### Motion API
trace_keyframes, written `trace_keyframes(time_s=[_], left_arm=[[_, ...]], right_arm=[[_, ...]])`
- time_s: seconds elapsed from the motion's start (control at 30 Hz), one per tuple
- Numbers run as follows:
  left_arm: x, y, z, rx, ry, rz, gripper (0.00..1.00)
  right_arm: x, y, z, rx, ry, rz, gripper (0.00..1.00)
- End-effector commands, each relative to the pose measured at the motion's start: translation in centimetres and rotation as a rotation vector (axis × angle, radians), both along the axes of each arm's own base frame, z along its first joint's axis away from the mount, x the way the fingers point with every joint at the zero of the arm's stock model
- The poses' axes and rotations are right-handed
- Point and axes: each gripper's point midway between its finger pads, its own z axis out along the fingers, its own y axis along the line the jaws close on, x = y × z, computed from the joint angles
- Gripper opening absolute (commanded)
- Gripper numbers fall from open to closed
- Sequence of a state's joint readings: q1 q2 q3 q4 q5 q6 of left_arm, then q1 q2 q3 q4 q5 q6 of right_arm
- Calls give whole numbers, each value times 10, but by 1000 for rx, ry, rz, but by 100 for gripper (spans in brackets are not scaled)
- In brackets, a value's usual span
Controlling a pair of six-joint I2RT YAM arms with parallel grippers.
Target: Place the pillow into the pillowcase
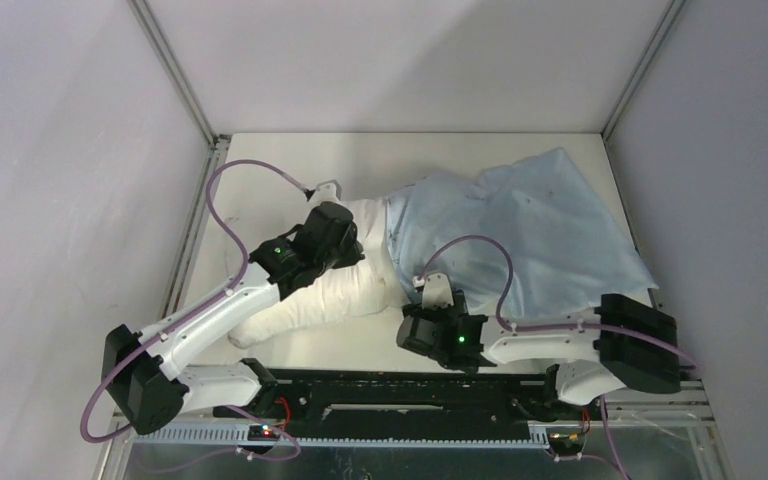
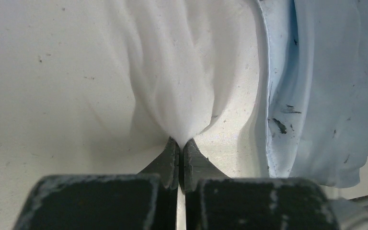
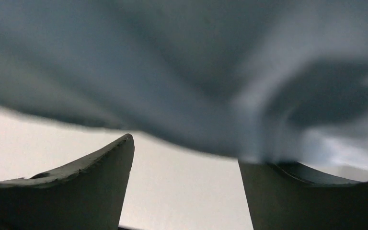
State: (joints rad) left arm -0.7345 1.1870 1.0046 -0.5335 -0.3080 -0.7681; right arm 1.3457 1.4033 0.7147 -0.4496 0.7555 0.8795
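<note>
The white pillow (image 1: pixel 310 305) lies left of centre on the table, its right end tucked inside the mouth of the light blue pillowcase (image 1: pixel 540 225), which spreads to the back right. My left gripper (image 1: pixel 353 250) rests on the pillow's top, shut on a pinched fold of the pillow (image 2: pixel 182 86), with the pillowcase hem (image 2: pixel 273 96) just to its right. My right gripper (image 1: pixel 423 302) sits at the pillowcase's near edge. It is open, with bare table between its fingers (image 3: pixel 100 177), and blurred pillowcase cloth (image 3: pixel 187 72) hangs over the tips.
The white table (image 1: pixel 260 170) is boxed in by grey walls with metal corner posts (image 1: pixel 175 70). A black rail (image 1: pixel 410 395) and both arm bases run along the near edge. Purple cables (image 1: pixel 222 215) loop over each arm.
</note>
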Motion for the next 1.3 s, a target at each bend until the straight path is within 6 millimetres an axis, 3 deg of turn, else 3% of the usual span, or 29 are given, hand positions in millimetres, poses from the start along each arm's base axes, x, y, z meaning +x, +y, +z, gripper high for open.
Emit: trace_keyframes(time_s=[0.0, 0.1, 0.2, 0.27, 0.4, 0.5, 0.63, 0.7, 0.8, 0.9, 0.93, 1.07, 1.2, 1.27], left_arm=[[12, -9, 31, -71, -61, 13, 0], [12, -7, 32, -65, -65, 17, 0], [12, -3, 33, -54, -70, 22, 0], [13, 0, 33, -37, -76, 27, 0], [17, 4, 33, -3, -89, 37, 0], [21, 5, 33, 26, -95, 37, 0], [23, -1, 43, 22, -107, 14, 0], [19, -7, 53, 13, -123, -4, 0], [-1, -29, 76, -32, -154, -69, 0], [-27, -43, 101, -76, -168, -124, 0], [-33, -40, 108, -74, -162, -120, 0], [-61, -53, 145, -162, -187, -247, 0], [-71, -56, 168, -159, -199, -333, 0], [-68, -60, 170, -127, -198, -365, 9]], right_arm=[[26, 30, -7, 138, -12, -70, 80], [39, 24, -8, 129, -50, -115, 75], [50, 16, -6, 100, -71, -154, 65], [52, 9, 0, 72, -89, -176, 48], [48, 3, 24, 52, -120, -174, 4], [39, 17, 75, 70, -173, -102, 0], [19, 55, 167, 158, -242, 113, 0], [14, 79, 200, 232, -203, 258, 0], [31, 101, 235, 332, -153, 381, 0], [61, 112, 262, 318, -136, 399, 0], [69, 112, 270, 316, -129, 395, 0], [110, 117, 270, 422, -23, 366, 0], [139, 117, 225, 434, 100, 316, 0], [147, 119, 200, 449, 173, 305, 0]])
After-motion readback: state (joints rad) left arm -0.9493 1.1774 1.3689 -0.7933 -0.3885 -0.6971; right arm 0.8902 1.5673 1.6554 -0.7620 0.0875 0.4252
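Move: The right hand, open, has the pillowcase's near edge about 4 cm ahead and 2 cm below. The pillow's right end is some 8 cm to its left, 5 cm farther out and 3 cm higher. The left hand still pinches the pillow; the pillowcase mouth lies about 9 cm to its right, 2 cm back and 8 cm below. From that hand, the near edge is roughly 16 cm right, 8 cm back and 14 cm down. Right hand pinches the pillowcase's near edge, hauls it up about 25 cm, then forward; left hand rises 11 cm. ##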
